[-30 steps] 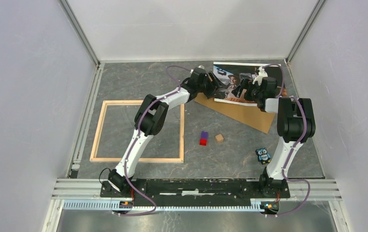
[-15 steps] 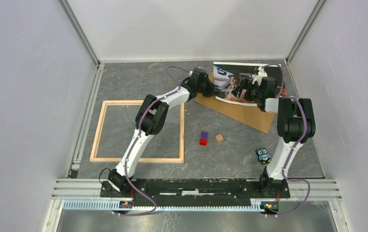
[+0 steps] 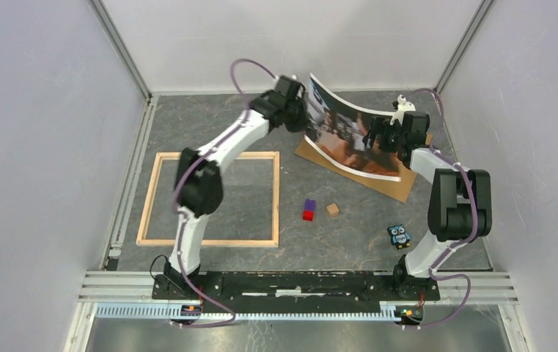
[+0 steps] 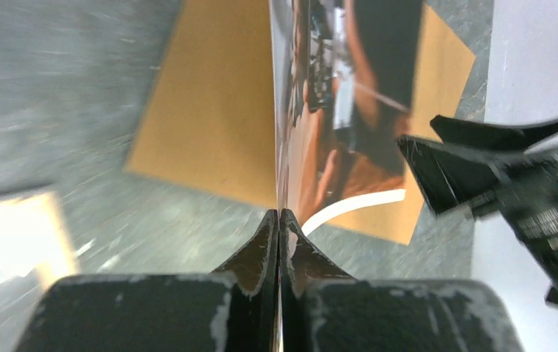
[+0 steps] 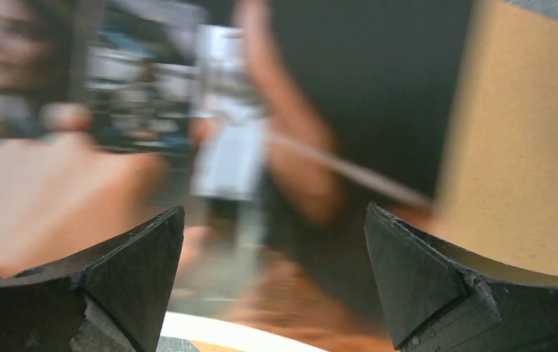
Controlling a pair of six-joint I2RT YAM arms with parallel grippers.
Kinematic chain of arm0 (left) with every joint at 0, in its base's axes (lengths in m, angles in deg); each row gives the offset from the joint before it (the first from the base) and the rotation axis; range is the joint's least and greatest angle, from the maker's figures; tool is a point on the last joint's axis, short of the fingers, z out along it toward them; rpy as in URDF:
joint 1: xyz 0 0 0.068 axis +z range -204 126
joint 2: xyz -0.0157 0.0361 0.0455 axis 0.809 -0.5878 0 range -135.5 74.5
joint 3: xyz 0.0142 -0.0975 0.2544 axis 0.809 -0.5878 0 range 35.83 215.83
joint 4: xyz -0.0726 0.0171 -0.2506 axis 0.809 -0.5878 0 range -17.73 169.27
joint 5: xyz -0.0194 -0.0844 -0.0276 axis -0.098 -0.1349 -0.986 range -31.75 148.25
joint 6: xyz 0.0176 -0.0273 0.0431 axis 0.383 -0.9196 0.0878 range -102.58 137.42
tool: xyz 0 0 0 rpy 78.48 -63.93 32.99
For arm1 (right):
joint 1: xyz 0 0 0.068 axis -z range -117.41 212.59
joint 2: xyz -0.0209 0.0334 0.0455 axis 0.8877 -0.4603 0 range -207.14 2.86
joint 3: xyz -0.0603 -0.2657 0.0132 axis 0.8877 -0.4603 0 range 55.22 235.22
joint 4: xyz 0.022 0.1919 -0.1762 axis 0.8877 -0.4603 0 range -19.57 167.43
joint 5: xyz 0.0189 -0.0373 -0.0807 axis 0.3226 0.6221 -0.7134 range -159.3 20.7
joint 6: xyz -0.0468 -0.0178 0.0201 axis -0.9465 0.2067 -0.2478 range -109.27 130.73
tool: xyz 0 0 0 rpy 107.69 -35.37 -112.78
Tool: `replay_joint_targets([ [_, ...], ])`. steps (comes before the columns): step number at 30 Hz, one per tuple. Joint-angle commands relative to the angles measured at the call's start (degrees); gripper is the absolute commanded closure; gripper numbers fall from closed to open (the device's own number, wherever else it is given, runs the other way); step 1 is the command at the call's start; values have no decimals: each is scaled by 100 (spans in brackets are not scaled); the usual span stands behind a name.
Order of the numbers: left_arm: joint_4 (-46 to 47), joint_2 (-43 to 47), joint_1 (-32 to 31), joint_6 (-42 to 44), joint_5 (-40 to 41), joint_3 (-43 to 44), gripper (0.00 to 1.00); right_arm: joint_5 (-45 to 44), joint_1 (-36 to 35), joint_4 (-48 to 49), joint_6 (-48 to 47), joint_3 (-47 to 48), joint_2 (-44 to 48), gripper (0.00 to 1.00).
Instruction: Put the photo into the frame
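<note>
The photo [image 3: 338,128], a glossy print with a white border, rises curled off the table at the back. Its left edge is up and its lower edge still rests on the brown backing board [image 3: 387,183]. My left gripper [image 3: 299,111] is shut on that raised left edge. In the left wrist view the print [image 4: 349,103] runs edge-on out of the closed jaws [image 4: 279,214]. My right gripper [image 3: 375,137] hangs open over the print's right part, its fingers apart in the right wrist view [image 5: 274,209] with the blurred photo [image 5: 224,147] beyond. The light wooden frame [image 3: 246,243] lies flat at the left.
A red-and-purple block [image 3: 309,210] and a small wooden cube [image 3: 332,210] sit mid-table. An owl toy [image 3: 399,235] stands beside the right arm. The backing board [image 4: 210,110] lies at an angle under the photo. Walls close the table on three sides.
My left gripper has shut on the photo's left edge and lifted it up and to the left. The photo now curls off the board. My right gripper stays open and has shifted a little right.
</note>
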Motion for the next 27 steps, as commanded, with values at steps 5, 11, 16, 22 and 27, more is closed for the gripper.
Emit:
replay_joint_targets([
  [5, -2924, 3813, 387, 2242, 3056, -484, 98, -84, 5, -35, -270, -122, 245, 2],
  [11, -4217, 5673, 548, 2480, 5314, -924, 98, 304, 5, 73, -280, -62, 59, 2],
  [16, -5319, 6189, 540, 2172, 6406, -516, 98, 742, 5, 384, -58, -136, -72, 2],
  [22, -6326, 5885, 335, 1513, 6531, -457, 98, 944, 5, 526, 59, -146, -157, 2],
  [27, -6319, 5454, -728, 489, 6495, -1801, 98, 1053, 5, 630, 120, -160, -209, 2],
])
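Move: The left hand, already pinching the photo's left edge some 10 cm above the table, has the frame's middle about 33 cm to its left, 12 cm back and 10 cm down. The brown backing board's middle is roughly 18 cm to its right, 3 cm ahead; the red-purple block stands 17 cm back and 2 cm left, the wooden cube 17 cm back and 5 cm right. From the right hand, the frame is about 56 cm left, 12 cm back and 6 cm down. Fast, in one big sweep left, up and back, the left hand whips the photo off to high over the frame, about 40 cm left, 30 up and 25 back, fingers staying shut on the edge. The wrist rolls left side up and turns counter-clockwise; at the end the hand sinks again. The wide-open right hand merely hovers over the backing board, drifting slightly left. ##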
